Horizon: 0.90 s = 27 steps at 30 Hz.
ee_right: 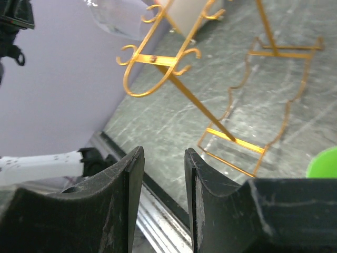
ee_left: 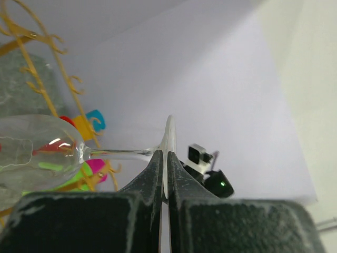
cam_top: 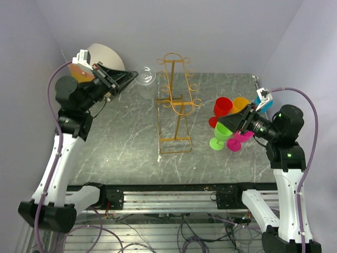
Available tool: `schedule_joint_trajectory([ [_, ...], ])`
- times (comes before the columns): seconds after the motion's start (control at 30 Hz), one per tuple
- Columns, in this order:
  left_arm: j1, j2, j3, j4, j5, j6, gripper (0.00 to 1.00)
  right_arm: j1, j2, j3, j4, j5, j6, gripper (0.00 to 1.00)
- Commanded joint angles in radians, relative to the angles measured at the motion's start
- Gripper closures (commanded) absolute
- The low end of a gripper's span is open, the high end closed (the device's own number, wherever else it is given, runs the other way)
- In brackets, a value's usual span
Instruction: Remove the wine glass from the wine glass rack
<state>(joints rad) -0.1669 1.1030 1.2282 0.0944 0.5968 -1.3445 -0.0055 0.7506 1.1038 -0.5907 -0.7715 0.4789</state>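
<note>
The clear wine glass (cam_top: 145, 77) hangs upside down in the air at the back of the table, just left of the upper arms of the golden wire wine glass rack (cam_top: 176, 103). My left gripper (cam_top: 128, 79) is shut on the glass's flat foot (ee_left: 168, 138), which shows edge-on between the black fingers. The stem runs down to the bowl (ee_left: 31, 153). Whether the bowl touches the rack's loops (ee_right: 158, 58) I cannot tell. My right gripper (ee_right: 163, 158) stands open with nothing in it, right of the rack near the coloured cups.
A cluster of coloured plastic glasses (cam_top: 227, 113) in red, orange, green, pink and blue sits beside the right gripper (cam_top: 225, 124). A pale round object sits at the back left behind the left arm. Walls close in the table on three sides.
</note>
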Motion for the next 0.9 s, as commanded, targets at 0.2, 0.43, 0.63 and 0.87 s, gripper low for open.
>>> schedule_joint_trajectory([
  [0.2,0.007,-0.288,-0.048,0.070,0.030,-0.131,0.93,0.012,0.014,-0.097,0.686,-0.389,0.461,0.48],
  [0.43,0.007,-0.406,-0.064,0.071,0.036,-0.197,0.93,0.128,0.106,-0.144,1.162,-0.400,0.761,0.35],
  [0.63,0.007,-0.484,-0.090,0.086,0.023,-0.263,0.93,0.451,0.244,-0.032,1.072,-0.286,0.541,0.34],
  [0.87,0.007,-0.548,-0.073,0.116,0.001,-0.298,0.93,0.577,0.383,-0.017,1.200,-0.250,0.511,0.32],
])
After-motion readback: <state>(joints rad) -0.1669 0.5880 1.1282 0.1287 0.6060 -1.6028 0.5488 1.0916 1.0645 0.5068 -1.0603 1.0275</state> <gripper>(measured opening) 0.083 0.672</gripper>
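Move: The clear glass hangs upside down, its foot already pinched in my left fingers. From that hand my right gripper, which is to meet it, waits about 27 cm right, 10 back and 12 lower; the rack's hook frame stands 13 right, 3 ahead, 14 lower. From my right hand the glass lies some 24 cm left, 11 ahead, 4 up; the green glass stands about 27 below, 3 ahead and 3 right. Keeping its pinch on the clear glass's foot, my left hand draws back about 20 cm away from the rack and climbs, tilting the bowl out towards my right gripper. My empty right hand first rises and swings left, then sweeps mainly left past the rack's near end towards the glass, some 15 cm in all, turning about 50 degrees counter-clockwise and opening its fingers wider. ##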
